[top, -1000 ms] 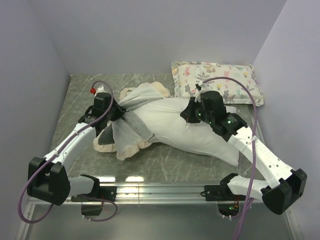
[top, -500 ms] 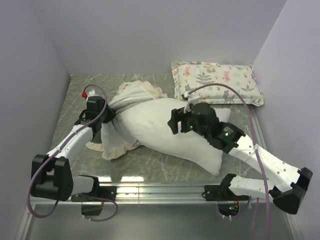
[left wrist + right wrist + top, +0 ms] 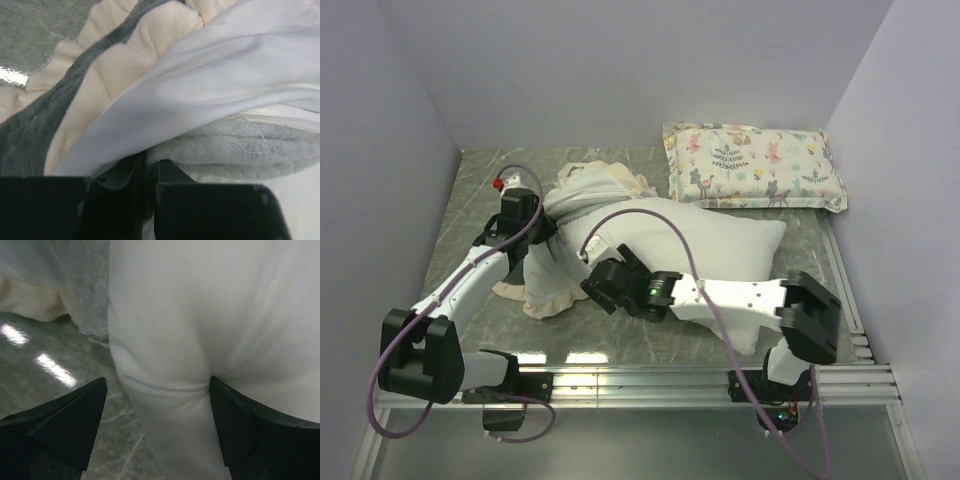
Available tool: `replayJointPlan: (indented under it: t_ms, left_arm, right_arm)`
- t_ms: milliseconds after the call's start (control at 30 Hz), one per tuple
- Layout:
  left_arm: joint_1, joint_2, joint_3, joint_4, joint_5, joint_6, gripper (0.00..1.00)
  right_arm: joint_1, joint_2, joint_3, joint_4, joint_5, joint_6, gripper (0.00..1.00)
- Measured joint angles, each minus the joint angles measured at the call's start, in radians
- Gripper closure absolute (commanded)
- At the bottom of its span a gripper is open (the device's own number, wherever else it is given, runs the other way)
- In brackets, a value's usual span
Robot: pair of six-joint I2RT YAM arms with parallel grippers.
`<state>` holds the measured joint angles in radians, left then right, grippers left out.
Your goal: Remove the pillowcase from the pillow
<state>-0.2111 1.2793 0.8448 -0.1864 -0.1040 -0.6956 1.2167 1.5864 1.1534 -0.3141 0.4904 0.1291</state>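
The white pillow (image 3: 710, 240) lies across the middle of the table, its left end still inside the bunched pillowcase (image 3: 570, 195). The cover's cream frill (image 3: 545, 295) spills toward the front left. My left gripper (image 3: 535, 230) is at that bunch. In the left wrist view my left gripper (image 3: 150, 167) is shut on the pillowcase, whose white lining (image 3: 200, 85), grey plush (image 3: 30, 140) and cream frill (image 3: 115, 65) fill the picture. My right gripper (image 3: 602, 287) is low at the pillow's near left side. In the right wrist view my right gripper (image 3: 157, 390) stands open around a bulge of the pillow (image 3: 200, 315).
A pastel animal-print pillow (image 3: 755, 165) lies at the back right against the wall. Grey walls close in the left, back and right. Bare marble tabletop (image 3: 650, 330) shows in front of the pillow, with the arms' rail along the near edge.
My right gripper let go of the pillow's right part, opened wide and swung down to its near left side. The left arm kept its hold while pillow and cover shifted slightly.
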Motion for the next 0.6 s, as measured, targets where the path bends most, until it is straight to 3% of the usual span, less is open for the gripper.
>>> replayJointPlan:
  t_ms: [67,100,133,200,233,333,600]
  left_arm:
    - [-0.010,-0.003,0.016,-0.025,-0.002,0.010,0.73]
    - [-0.015,-0.006,0.025,-0.037,-0.004,0.016,0.66]
    - [-0.022,-0.012,0.036,-0.053,-0.007,0.025,0.53]
    - [-0.039,-0.027,0.060,-0.085,-0.008,0.036,0.40]
    - [-0.051,-0.039,0.071,-0.099,-0.008,0.042,0.31]
    - [-0.102,-0.081,0.108,-0.141,-0.026,0.049,0.22]
    - [-0.422,-0.217,0.142,-0.180,-0.198,-0.024,0.18]
  right_arm:
    - [-0.002,0.084,0.024,-0.005,0.035,-0.004,0.25]
    - [-0.005,0.118,0.038,-0.009,0.051,-0.003,0.37]
    - [-0.010,0.138,0.049,-0.015,0.060,-0.001,0.77]
    - [-0.028,0.155,0.072,-0.026,0.064,0.019,0.89]
    - [-0.042,0.151,0.081,-0.027,0.049,0.031,1.00]
    - [-0.097,0.110,0.095,-0.043,-0.035,0.069,1.00]
    - [-0.250,-0.002,0.169,-0.127,-0.196,0.141,1.00]
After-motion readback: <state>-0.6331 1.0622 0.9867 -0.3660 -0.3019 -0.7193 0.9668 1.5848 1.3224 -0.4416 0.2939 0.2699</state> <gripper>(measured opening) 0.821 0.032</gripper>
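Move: The right hand's open fingers straddle the white pillow's near-left edge, which lies about 3 cm ahead and 3 cm below. From this hand the bunched pillowcase is some 9 cm left and 8 cm ahead, with its frilled hem about 13 cm left and 5 cm back. The left hand has the pillowcase between its fingers, the bunch's middle about 4 cm to its right, 1 cm back and 5 cm lower; the pillow edge is roughly 13 cm right and 9 cm back of it. The right fingers shut on the white pillow's near-left edge after dipping about 3.5 cm while easing forward, then keep that pinch and carry it on forward and up, veering slightly right, with the wrist turning about 10 degrees clockwise. Meanwhile the left hand opens wide, letting go of the pillowcase, and swings some 10 cm up and 10 cm right, drawing back a little less, towards the right hand. ##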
